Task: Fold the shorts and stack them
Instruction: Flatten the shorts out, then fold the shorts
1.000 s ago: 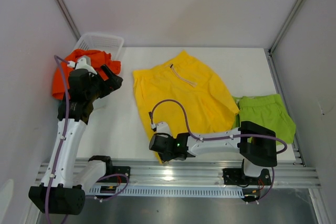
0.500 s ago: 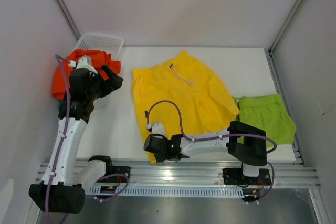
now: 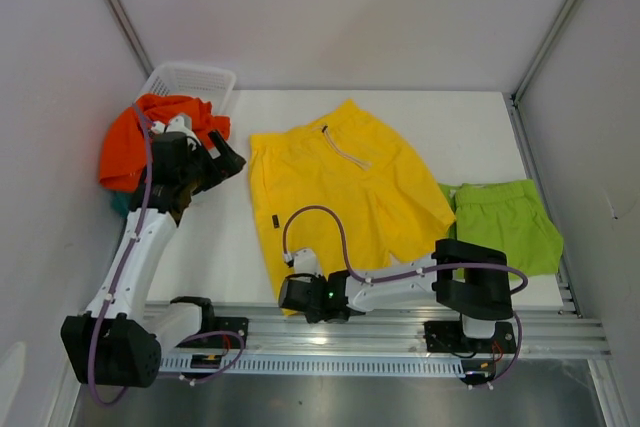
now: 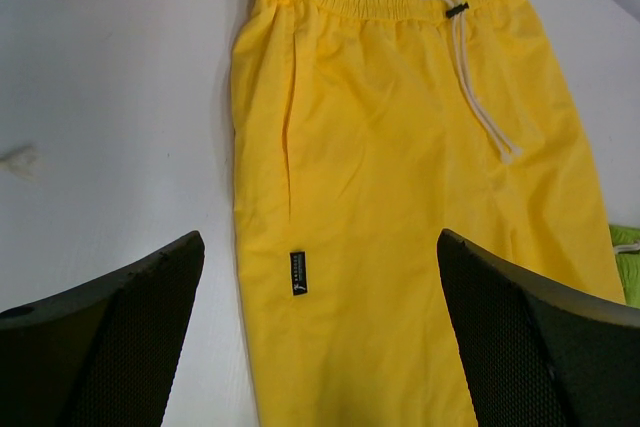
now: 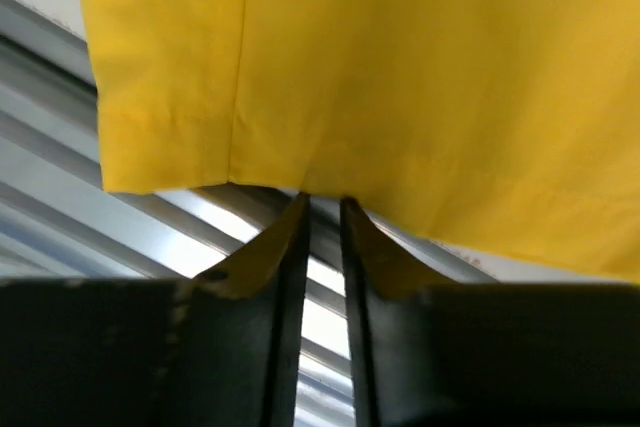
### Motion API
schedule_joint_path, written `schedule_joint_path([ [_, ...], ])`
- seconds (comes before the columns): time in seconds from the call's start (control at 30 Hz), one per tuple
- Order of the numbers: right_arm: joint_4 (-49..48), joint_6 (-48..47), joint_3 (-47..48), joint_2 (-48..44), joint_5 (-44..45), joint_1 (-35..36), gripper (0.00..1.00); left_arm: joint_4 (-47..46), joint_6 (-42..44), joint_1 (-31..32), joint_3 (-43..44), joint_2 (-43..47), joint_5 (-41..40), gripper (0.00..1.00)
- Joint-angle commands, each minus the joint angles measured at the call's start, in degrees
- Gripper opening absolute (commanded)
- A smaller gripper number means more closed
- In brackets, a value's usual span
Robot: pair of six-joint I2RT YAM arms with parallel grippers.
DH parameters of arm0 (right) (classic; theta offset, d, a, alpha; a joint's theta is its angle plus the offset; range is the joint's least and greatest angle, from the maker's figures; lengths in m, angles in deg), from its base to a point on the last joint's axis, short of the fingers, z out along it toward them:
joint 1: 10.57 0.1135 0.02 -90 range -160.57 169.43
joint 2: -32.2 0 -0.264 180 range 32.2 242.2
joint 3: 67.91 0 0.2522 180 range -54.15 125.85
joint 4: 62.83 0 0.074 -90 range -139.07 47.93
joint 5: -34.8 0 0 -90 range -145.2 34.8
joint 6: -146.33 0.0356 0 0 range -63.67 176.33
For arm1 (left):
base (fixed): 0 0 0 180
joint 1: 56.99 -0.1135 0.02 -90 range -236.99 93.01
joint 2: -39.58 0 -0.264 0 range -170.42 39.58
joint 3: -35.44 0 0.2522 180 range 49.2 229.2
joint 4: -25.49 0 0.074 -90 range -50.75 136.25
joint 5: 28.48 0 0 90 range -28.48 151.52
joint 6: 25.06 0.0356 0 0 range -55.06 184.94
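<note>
Yellow shorts [image 3: 345, 182] lie spread flat mid-table, waistband and white drawstring at the far end, one leg hem overhanging the near edge. My right gripper [image 3: 290, 292] is low at that hem. In the right wrist view its fingers [image 5: 325, 199] stand a thin slit apart, tips right at the edge of the yellow cloth [image 5: 400, 67]. My left gripper [image 3: 228, 159] hovers wide open just left of the waistband, and its wrist view [image 4: 320, 247] looks down on the yellow shorts [image 4: 400, 197]. Lime green shorts [image 3: 505, 222] lie folded at the right. Orange shorts [image 3: 130, 142] are heaped at the far left.
A white mesh basket [image 3: 190, 77] stands at the back left behind the orange heap. A scrap of teal cloth [image 3: 115, 204] shows under that heap. The metal rail [image 3: 400, 332] runs along the near edge, directly under the right fingers. White walls close in on three sides.
The right gripper slid left and nearer along the hem, and its jaws narrowed to a slit. The left arm swung right toward the yellow waistband, still wide open.
</note>
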Motion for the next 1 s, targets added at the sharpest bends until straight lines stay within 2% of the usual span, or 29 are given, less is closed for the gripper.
schedule_joint_path([
  [0.0, 3.73, 0.64, -0.7, -3.83, 1.16, 0.55, 0.27, -4.1, -1.42, 1.6, -1.06, -0.2, 1.04, 0.99],
  [0.27, 4.53, 0.55, 2.54, -7.44, 2.04, 1.34, 0.54, -5.16, -2.21, 2.66, -2.29, 0.59, -1.59, 0.99],
  [0.47, 3.21, -0.41, 5.7, -5.34, 1.6, 1.16, 0.66, -3.14, -1.87, 2.66, -0.89, 2.7, -1.69, 0.99],
  [0.8, 0.57, -0.76, 10.89, 3.28, -0.33, -1.3, 0.69, 0.64, -0.64, 2.66, 2.54, 5.78, -2.04, 0.99],
  [0.97, 1.19, 0.02, 11.43, 7.15, -0.33, -1.91, 0.64, 1.34, -0.28, 2.66, 2.63, 6.83, -2.48, 0.99],
])
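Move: The right hand, nearly shut and just above the leg hem at the table's near edge, has the hem's left corner about 6 cm to its left, roughly level with it and 1 cm below. The black label on the yellow shorts is some 26 cm ahead and 9 cm left; the black bracket lies 21 cm left and 6 cm back. From the left hand the corner is about 26 cm back, 11 cm right and 21 cm below. Coming free of the hem edge, the right fingers spread wide as the hand rises about 5 cm, then swings some 5 cm left and sinks about 3 cm, ending slightly forward, open over the hem's left corner. The empty left hand, kept wide open, dips and edges right by about a centimetre, then climbs some 4 cm, drawing slightly back and tilting its fingers up. ##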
